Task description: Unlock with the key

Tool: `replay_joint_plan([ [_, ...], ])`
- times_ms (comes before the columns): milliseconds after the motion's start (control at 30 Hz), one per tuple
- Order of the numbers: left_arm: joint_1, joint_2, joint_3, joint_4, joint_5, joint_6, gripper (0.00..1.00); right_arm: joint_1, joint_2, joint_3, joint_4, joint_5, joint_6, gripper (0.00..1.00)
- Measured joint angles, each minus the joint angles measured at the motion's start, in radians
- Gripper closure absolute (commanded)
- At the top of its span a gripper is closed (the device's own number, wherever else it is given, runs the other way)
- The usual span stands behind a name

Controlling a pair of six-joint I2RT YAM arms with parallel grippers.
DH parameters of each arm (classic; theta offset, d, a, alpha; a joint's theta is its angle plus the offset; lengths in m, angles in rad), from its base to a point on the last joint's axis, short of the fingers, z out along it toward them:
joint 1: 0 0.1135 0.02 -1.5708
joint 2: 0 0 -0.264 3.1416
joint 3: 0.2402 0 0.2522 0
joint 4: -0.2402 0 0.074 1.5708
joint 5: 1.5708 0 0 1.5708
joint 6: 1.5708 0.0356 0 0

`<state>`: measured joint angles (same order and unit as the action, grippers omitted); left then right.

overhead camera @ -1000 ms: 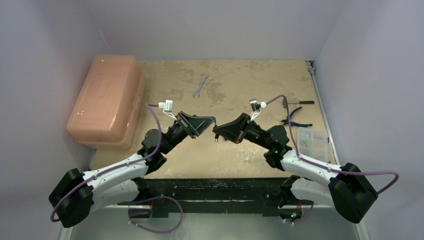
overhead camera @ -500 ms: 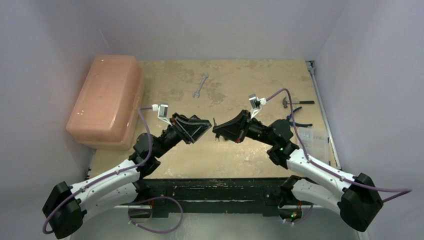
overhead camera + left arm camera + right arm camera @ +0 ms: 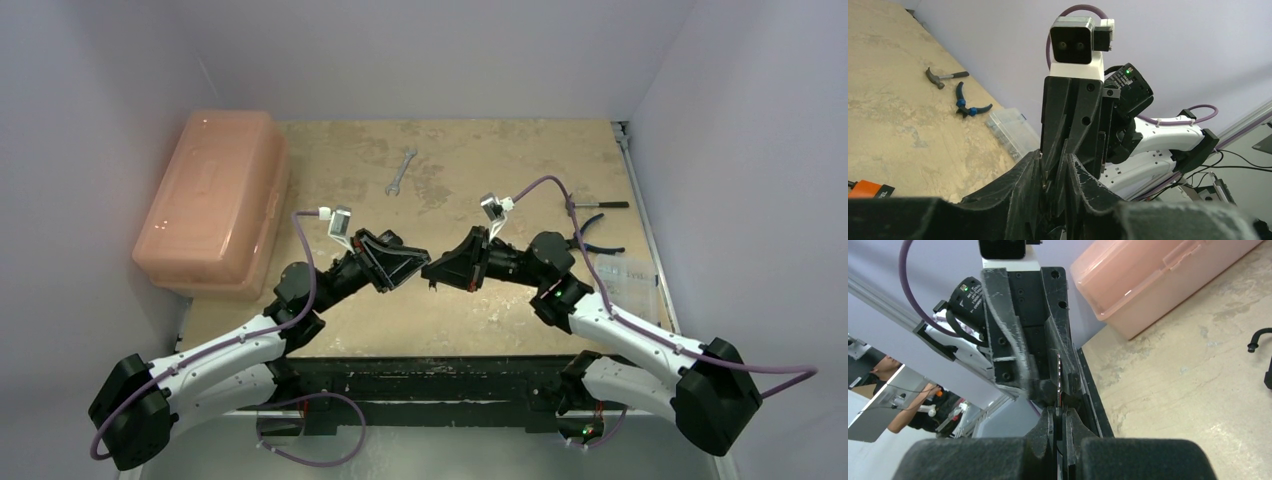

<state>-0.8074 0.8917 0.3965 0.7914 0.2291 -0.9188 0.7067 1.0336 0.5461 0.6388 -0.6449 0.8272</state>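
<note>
Both grippers meet tip to tip above the middle of the table. My right gripper (image 3: 430,268) (image 3: 1058,412) is shut on the key (image 3: 1060,376), whose thin notched metal blade sticks out past its fingertips. My left gripper (image 3: 414,268) (image 3: 1054,157) faces it with its jaws apart. The key blade (image 3: 1043,172) and the right fingertips sit in that gap, and the blade lies close against one left finger (image 3: 1064,357). A small dark piece (image 3: 432,286) hangs just below the meeting point. I cannot make out a lock in any view.
A pink plastic box (image 3: 215,200) lines the table's left side. A wrench (image 3: 400,172) lies at the back. A hammer (image 3: 595,205), blue-handled pliers (image 3: 592,238) and a clear parts case (image 3: 625,285) sit on the right. An orange labelled object (image 3: 868,190) lies under the left wrist.
The left gripper went from shut to jaws apart, pulled back a little, then came forward around the right gripper's tips. The right arm leaned slightly left, still shut.
</note>
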Motion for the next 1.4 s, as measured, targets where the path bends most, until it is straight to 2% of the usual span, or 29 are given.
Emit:
replay_joint_plan([
  [167, 0.000, -0.002, 0.000, -0.015, -0.002, 0.014, 1.00, 0.000, 0.000, 0.006, -0.003, -0.013, -0.005, 1.00],
  [233, 0.001, -0.002, 0.002, -0.016, 0.000, 0.013, 1.00, 0.000, 0.000, 0.009, -0.006, -0.020, -0.011, 0.97],
  [333, 0.000, -0.002, 0.005, -0.016, -0.003, 0.011, 1.00, 0.000, 0.000, 0.011, -0.006, -0.022, -0.012, 0.53],
  [367, 0.000, -0.002, 0.005, -0.017, -0.008, 0.010, 1.00, 0.000, 0.000, 0.011, -0.006, -0.020, -0.007, 0.42],
  [400, -0.001, -0.005, 0.005, -0.019, -0.018, 0.011, 1.00, 0.000, 0.000, 0.011, -0.004, -0.020, -0.002, 0.40],
  [667, -0.001, -0.051, -0.024, 0.032, -0.130, -0.027, 1.00, 0.000, 0.007, -0.051, 0.127, 0.004, 0.087, 0.46],
  [867, -0.001, -0.039, -0.031, 0.061, -0.157, -0.043, 1.00, 0.000, 0.029, -0.060, 0.192, 0.011, 0.135, 0.40],
  [1267, -0.001, -0.039, -0.035, 0.069, -0.162, -0.051, 1.00, 0.000, 0.018, -0.026, 0.164, 0.086, 0.121, 0.38],
  [1400, -0.001, -0.038, -0.035, 0.071, -0.163, -0.051, 1.00, 0.000, 0.018, -0.023, 0.153, 0.096, 0.118, 0.41],
])
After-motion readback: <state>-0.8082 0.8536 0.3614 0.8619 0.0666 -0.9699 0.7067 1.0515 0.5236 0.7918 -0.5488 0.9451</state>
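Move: The key, still gripped by the right fingers, reaches between the left hand's nearly closed fingers, about 1 cm to the right of that hand. From the right hand the key is some 2 cm to the left, pointing at the left gripper. The orange padlock lies on the table roughly 8 cm ahead, 5 cm right and 27 cm below the left hand; the black padlock about 14 cm ahead and 8 cm left of the left hand. Left fingers pinch the key, right fingers open, then left draws it about 3 cm left, forward and up. ##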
